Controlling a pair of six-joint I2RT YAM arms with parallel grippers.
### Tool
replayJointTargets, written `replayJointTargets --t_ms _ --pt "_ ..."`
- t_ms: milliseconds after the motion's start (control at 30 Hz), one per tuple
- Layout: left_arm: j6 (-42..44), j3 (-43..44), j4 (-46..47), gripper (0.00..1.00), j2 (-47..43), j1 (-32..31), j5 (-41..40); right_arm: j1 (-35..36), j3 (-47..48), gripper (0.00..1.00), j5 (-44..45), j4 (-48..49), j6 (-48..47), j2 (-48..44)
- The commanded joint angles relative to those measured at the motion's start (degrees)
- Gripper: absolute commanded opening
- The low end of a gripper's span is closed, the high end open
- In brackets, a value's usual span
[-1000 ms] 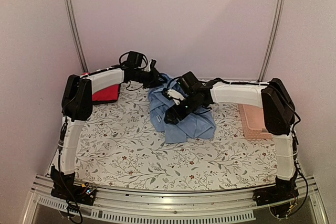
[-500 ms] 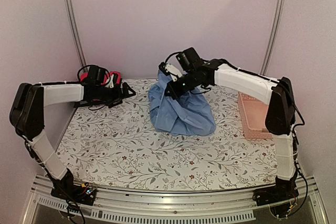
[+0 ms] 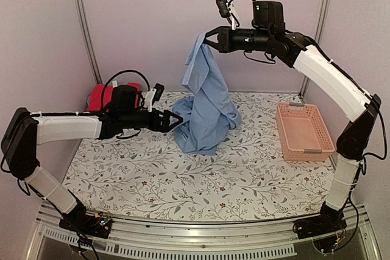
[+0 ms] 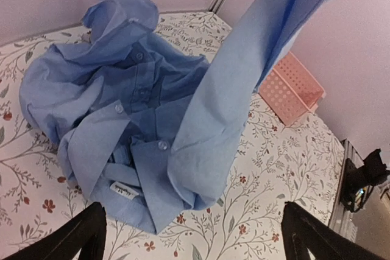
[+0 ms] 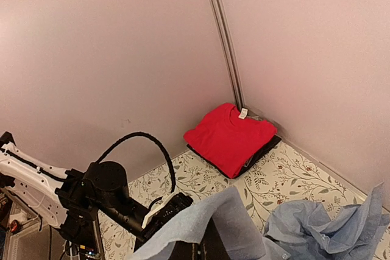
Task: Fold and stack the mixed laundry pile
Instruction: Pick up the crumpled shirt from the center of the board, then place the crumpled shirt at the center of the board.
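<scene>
The light blue shirt (image 3: 206, 114) hangs by one edge from my right gripper (image 3: 207, 39), which is shut on the cloth high above the table's back middle. Its lower part lies crumpled on the tablecloth. In the right wrist view the blue cloth (image 5: 201, 223) bunches over my right gripper (image 5: 210, 246). My left gripper (image 3: 175, 121) is open, well above the table, just left of the crumpled shirt. In the left wrist view the shirt (image 4: 134, 101) fills the middle, ahead of the wide-apart left gripper (image 4: 195, 235). A folded red garment (image 5: 228, 135) lies on a dark one in the back left corner.
A pink slatted basket (image 3: 303, 131) stands at the right side of the floral tablecloth (image 3: 183, 181); it also shows in the left wrist view as the pink basket (image 4: 291, 89). The red garment (image 3: 100, 97) sits behind the left arm. Walls close the back and sides.
My right gripper has risen high with an edge of the blue shirt, stretching it upward. The left arm has drawn back to the left of the shirt, jaws open.
</scene>
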Motion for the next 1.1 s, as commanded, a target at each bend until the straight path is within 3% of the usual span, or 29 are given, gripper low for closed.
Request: replayJointTargets --t_ms 0,300,367,433,500,533,567,667,800,933,1067 --pt "5.5 8.2 6.0 1.0 0.8 -2.6 -1.1 0.5 0.9 0.0 -7.0 6.3 3.4 -0.4" --pt "8.3 17.6 6.1 1.0 13.8 -3.5 3.4 0.7 6.1 0.0 -12.6 11.1 6.9 -0.5" --pt "8.4 19.0 6.2 0.94 16.4 -3.5 3.8 0.7 7.6 0.0 -12.4 11.1 7.0 -0.5" --pt "8.5 21.3 5.1 0.75 19.0 -3.4 6.0 0.6 9.2 0.0 -11.7 11.2 7.2 -0.5" --pt "8.8 24.8 0.5 0.39 21.8 -3.1 7.9 0.5 10.6 0.0 -10.1 11.0 7.2 -0.7" --pt "8.9 26.4 -2.1 0.15 22.3 -2.6 8.6 0.1 10.9 0.0 -8.8 10.9 7.0 -0.9" --pt "8.5 27.5 -4.1 0.02 22.2 -2.0 9.2 -0.4 11.1 0.0 -7.6 11.1 6.9 -1.4" --pt "6.8 24.5 -4.8 0.0 16.4 0.6 8.1 -2.6 11.0 0.0 -3.6 11.9 6.7 -4.2" --pt "3.5 22.1 -6.4 0.0 6.4 5.7 0.0 -6.2 10.2 0.0 1.4 12.4 6.1 -7.8" --pt "2.7 33.6 -17.1 0.0 2.5 10.8 -0.8 -8.3 6.7 0.0 4.5 12.5 5.7 -10.3" --pt "6.5 48.5 -25.4 0.0 0.1 11.1 -3.9 -8.6 6.3 0.0 -0.7 16.2 9.2 -9.5"
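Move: The crumpled light-blue shirt hangs from the shut right fingers, its middle about 28 cm below that hand, 5 cm ahead and about 1 cm to its right. From the open left hand that middle is some 11 cm right and 8 cm ahead, roughly level. The folded red shirt sits about 29 cm left, 27 cm ahead and 15 cm below the left hand; the pink basket about 50 cm right, 8 cm ahead and 13 cm below. The left fingers shut on the hanging blue shirt after the hand hops up and dips back down, reaching about 8 cm right and 6 cm forward; it then lifts the cloth some 20 cm, swinging left and a little forward, fingers tipping up. The right hand keeps its pinch, rising about 15 cm, easing back first, then drawing right, away from the left hand. ##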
